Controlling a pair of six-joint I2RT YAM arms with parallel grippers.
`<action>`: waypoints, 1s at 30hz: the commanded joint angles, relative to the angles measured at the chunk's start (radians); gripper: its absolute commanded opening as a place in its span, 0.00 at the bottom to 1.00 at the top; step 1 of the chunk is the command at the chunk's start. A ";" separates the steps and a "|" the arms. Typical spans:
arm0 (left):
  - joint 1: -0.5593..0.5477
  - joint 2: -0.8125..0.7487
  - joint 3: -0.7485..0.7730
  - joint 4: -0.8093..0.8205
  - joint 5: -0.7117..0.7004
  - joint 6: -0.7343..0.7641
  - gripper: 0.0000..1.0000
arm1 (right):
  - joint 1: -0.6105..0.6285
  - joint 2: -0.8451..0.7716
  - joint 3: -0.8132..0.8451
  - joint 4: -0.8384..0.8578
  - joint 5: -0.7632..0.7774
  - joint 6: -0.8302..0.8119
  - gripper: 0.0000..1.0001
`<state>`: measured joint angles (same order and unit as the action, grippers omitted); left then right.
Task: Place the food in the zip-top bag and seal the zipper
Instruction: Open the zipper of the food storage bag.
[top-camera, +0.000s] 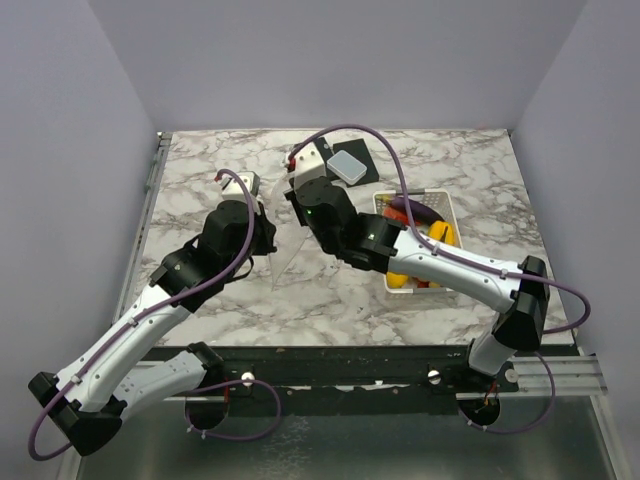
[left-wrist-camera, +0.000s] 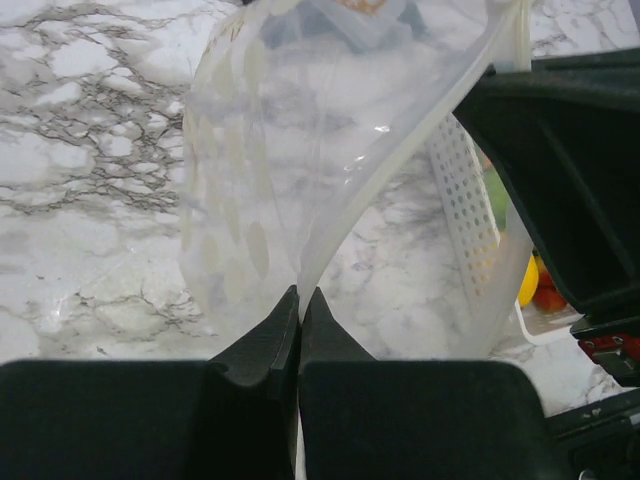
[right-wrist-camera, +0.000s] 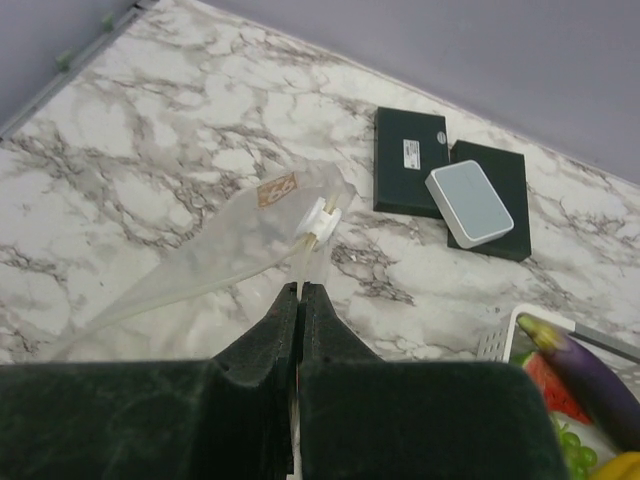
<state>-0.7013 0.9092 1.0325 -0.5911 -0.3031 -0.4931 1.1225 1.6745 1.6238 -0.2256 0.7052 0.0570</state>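
Observation:
The zip-top bag (left-wrist-camera: 250, 150), clear with white dots, hangs lifted between both grippers above the marble table. My left gripper (left-wrist-camera: 300, 296) is shut on the bag's mouth edge, and the zipper (left-wrist-camera: 400, 160) strip runs up and right from its tips. My right gripper (right-wrist-camera: 301, 289) is shut on the bag (right-wrist-camera: 200, 260) just below the white slider (right-wrist-camera: 320, 220). In the top view the two grippers (top-camera: 270, 243) (top-camera: 296, 213) are apart, with the bag (top-camera: 284, 262) between them. The food lies in the white basket (top-camera: 443, 200): eggplant (right-wrist-camera: 585, 375), strawberry (right-wrist-camera: 548, 385), grapes (right-wrist-camera: 572, 452), a yellow piece (top-camera: 440, 234).
Two black boxes (right-wrist-camera: 408, 160) with a white device (right-wrist-camera: 470, 203) on top lie at the table's back. The basket stands right of centre, partly under the right arm. The basket's perforated wall (left-wrist-camera: 470, 200) shows through the bag.

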 joint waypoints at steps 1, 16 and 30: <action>0.002 -0.012 0.009 -0.015 -0.107 0.030 0.00 | -0.025 -0.067 -0.082 0.013 -0.017 0.064 0.01; 0.002 0.051 0.065 -0.029 -0.127 0.089 0.00 | -0.103 -0.223 -0.321 0.061 -0.172 0.237 0.32; 0.002 0.090 0.065 -0.016 -0.125 0.046 0.00 | -0.108 -0.214 -0.364 0.089 -0.349 0.389 0.60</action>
<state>-0.7013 0.9958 1.0714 -0.6090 -0.4061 -0.4297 1.0142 1.4372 1.2572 -0.1631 0.4255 0.3767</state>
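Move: The right fingers are shut on the bag's rim, with the white zipper slider some 6 cm ahead of them and about 1 cm left. From the left fingers, also pinching the rim, that slider lies roughly 11 cm ahead, 5 cm right and 6 cm higher. Well below the right hand, by about 23 cm, are the nearer black book, 19 cm ahead and 4 cm right, and the white box, 17 cm ahead and 13 cm right. Keep the left gripper pinched on its part of the bag rim and ease it about 2 cm forward, tilting slightly. Lower the right gripper some 5 cm while drawing it right, then open its fingers over halfway to let go of the rim; bring it slightly back towards the base, rolling its left side up and tipping its fingers down, ending with the open jaws beside the rim. ##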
